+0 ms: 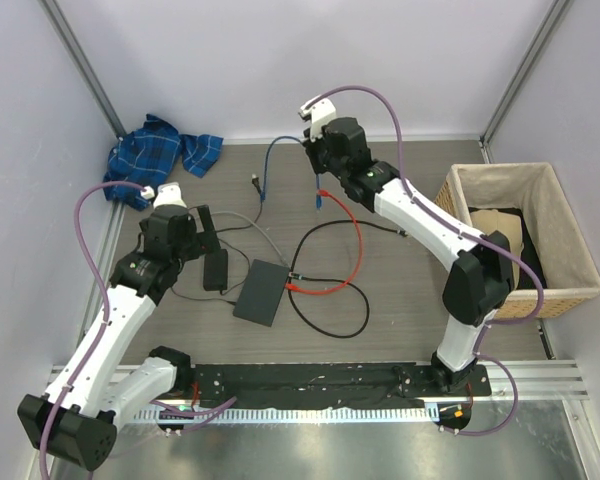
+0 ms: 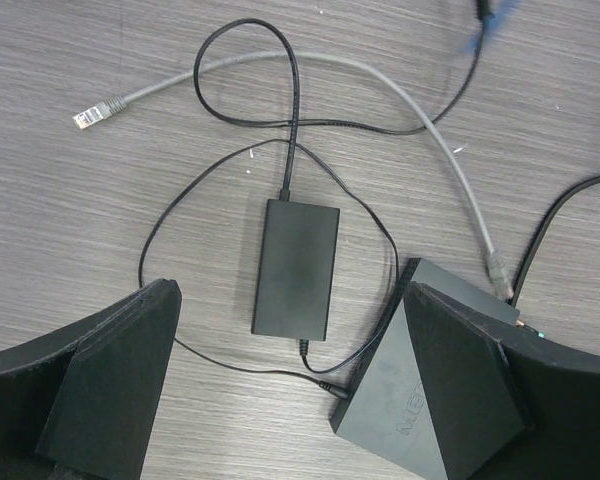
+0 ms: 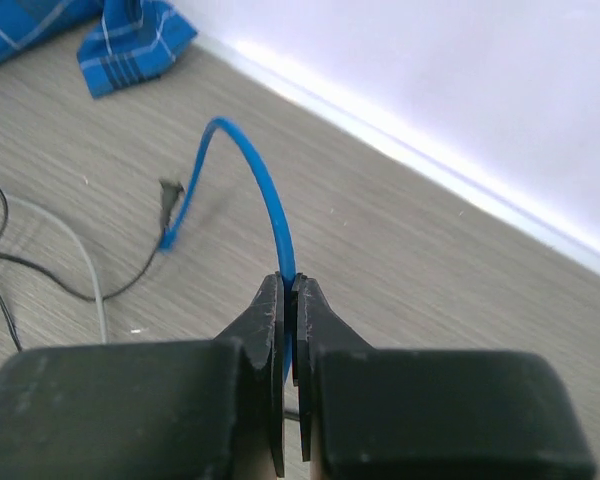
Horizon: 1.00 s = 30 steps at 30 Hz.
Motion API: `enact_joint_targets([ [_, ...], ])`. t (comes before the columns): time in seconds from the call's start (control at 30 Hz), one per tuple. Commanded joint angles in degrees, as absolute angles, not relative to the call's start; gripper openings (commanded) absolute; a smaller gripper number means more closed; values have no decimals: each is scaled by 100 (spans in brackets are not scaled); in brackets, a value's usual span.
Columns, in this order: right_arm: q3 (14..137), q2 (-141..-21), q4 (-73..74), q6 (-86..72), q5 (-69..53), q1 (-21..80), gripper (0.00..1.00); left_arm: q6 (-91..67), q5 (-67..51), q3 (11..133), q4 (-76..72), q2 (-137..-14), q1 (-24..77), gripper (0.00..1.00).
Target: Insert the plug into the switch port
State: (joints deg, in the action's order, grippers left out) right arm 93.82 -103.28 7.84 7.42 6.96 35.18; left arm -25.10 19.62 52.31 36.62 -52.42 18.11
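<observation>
The switch is a flat dark grey box lying mid-table; its port edge faces right with a red and a black lead meeting it. My right gripper hangs over the far middle of the table, shut on a blue cable. A short blue plug end dangles below it. The cable's other end lies on the wood. My left gripper stands open above the black adapter brick, with the switch under its right finger.
A grey network cable lies loose, its other plug at the switch. The adapter's thin cord reaches the switch edge. A red cable, a black loop, a plaid cloth and a basket surround them.
</observation>
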Motion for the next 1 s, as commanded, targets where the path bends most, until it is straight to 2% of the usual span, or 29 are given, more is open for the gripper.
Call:
enact_joint_targets([
  [0.0,9597,-9721,203,870,940,3524,1,-2558,1767,5221,3401,-5159,1714,100],
  [0.23,9896,-9861,-712,967,1072,3524,1,-2566,1705,5186,3393,-5142,1617,100],
  [0.4,9457,-9721,-1126,774,871,3524,1,-2575,1635,5186,3375,-5159,1600,100],
  [0.47,9326,-9686,-1029,564,625,3524,1,-2566,1591,5194,3366,-5159,1591,100],
  [0.6,8386,-9483,-1844,-226,98,3524,1,-2566,1565,5177,3358,-5150,1573,100],
  [0.87,8577,-10441,-2602,-1556,-1054,3840,1,-2575,1450,5133,3305,-5107,1494,100],
  [0.97,8798,-10459,-2574,-1056,-409,4209,1,-2566,1346,5115,3261,-5080,1494,100],
])
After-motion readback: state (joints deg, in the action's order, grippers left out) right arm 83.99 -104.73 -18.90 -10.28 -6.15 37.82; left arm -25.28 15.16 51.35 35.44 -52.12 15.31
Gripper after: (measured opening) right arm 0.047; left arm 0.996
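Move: The right hand holds the blue cable high. The plaid cloth, on the side it is being carried to, lies about 15 cm ahead, 36 cm left and 23 cm below. The black power plug is some 8 cm ahead and 13 cm left, 23 cm down; the switch is about 19 cm back and 12 cm left, 24 cm down. From the left hand, the cloth lies roughly 31 cm ahead, 6 cm left and 17 cm below. Still pinching the blue cable, the right hand rises about 10 cm, then sinks and swings left towards the cloth. ##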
